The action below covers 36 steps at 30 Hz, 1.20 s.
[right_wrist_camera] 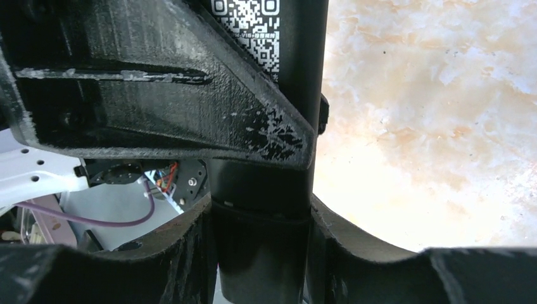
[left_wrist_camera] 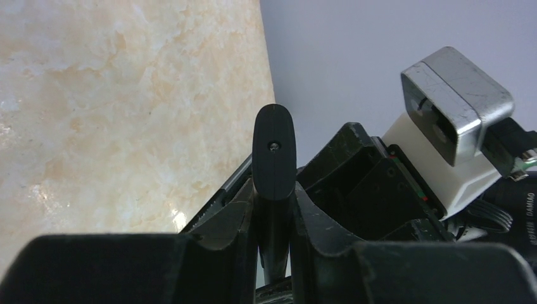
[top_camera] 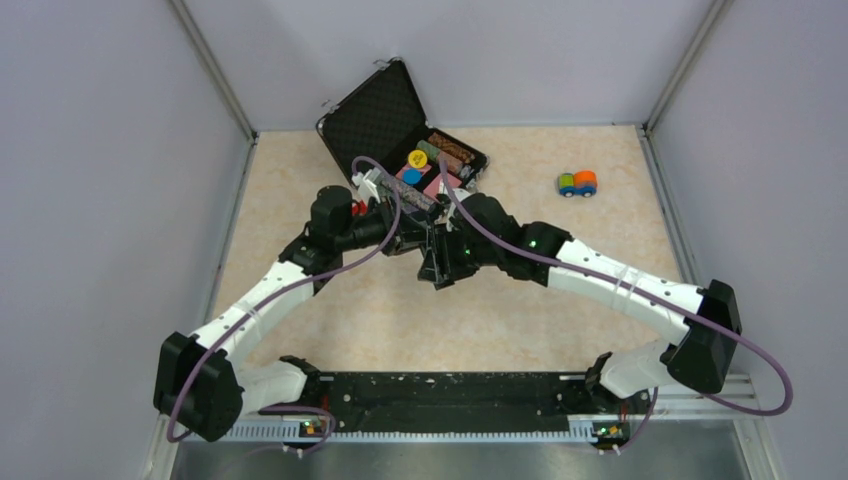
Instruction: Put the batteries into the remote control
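Observation:
The black remote control (left_wrist_camera: 273, 145) is held above the table between both grippers. In the left wrist view it stands edge-on, its rounded end pointing away, and my left gripper (left_wrist_camera: 273, 193) is shut on its thin sides. In the right wrist view the remote control (right_wrist_camera: 266, 183) shows a face with a QR label, and my right gripper (right_wrist_camera: 261, 212) is shut across its width. The left gripper's finger (right_wrist_camera: 158, 82) crosses just above. From the top, the left gripper (top_camera: 415, 238) and right gripper (top_camera: 445, 262) meet at mid-table. The batteries are out of view.
An open black foam-lined case (top_camera: 385, 120) with colourful chips stands at the back centre, just behind the grippers. A small toy car (top_camera: 577, 183) sits at the back right. Grey walls close in the beige table (top_camera: 560, 300). The right arm's wrist camera (left_wrist_camera: 456, 107) is close to the left gripper.

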{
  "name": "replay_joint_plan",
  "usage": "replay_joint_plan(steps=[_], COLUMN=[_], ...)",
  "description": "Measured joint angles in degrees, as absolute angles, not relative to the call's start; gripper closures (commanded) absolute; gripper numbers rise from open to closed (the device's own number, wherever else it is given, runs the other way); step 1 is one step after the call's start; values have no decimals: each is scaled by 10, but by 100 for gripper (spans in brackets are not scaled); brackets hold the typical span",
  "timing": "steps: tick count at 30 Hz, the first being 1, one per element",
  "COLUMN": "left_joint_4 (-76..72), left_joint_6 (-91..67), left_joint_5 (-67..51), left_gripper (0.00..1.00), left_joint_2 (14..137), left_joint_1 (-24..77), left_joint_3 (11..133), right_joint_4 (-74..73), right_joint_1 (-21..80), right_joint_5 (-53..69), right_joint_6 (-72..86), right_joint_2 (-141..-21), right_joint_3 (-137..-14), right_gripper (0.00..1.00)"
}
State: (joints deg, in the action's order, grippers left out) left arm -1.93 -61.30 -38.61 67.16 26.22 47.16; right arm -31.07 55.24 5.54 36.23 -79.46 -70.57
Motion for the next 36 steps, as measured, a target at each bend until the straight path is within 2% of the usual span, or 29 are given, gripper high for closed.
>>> replay_joint_plan(steps=[14, 24, 36], left_joint_4=[-106, -109, -108], left_joint_6=[-703, -706, -705], left_joint_5=[-398, -401, -401], left_gripper=[100, 100, 100], left_joint_2=[672, 671, 671], left_joint_1=[256, 248, 242], left_joint_3=[457, 454, 451], right_joint_4=[-309, -309, -290], right_joint_1=[549, 532, 517], right_joint_5=[58, 64, 100], right_joint_6=[386, 403, 423], right_joint_2=[-794, -786, -757], right_joint_3=[-706, -706, -710], right_gripper=[47, 23, 18])
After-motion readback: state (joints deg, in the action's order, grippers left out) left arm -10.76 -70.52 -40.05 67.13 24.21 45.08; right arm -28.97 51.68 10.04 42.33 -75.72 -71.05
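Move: The remote's battery cover lies between the right fingertips, level with that hand point in every direction. The remote's middle is about 4 cm ahead of it, 1 cm left and 2 cm higher, and the open chip case some 19 cm ahead, 1 cm left and 14 cm below. From the left hand, which grips the remote, the cover lies about 6 cm back and 4 cm lower, neither left nor right. The right fingers open off the battery cover and rise about 4 cm while the left holds the remote. ##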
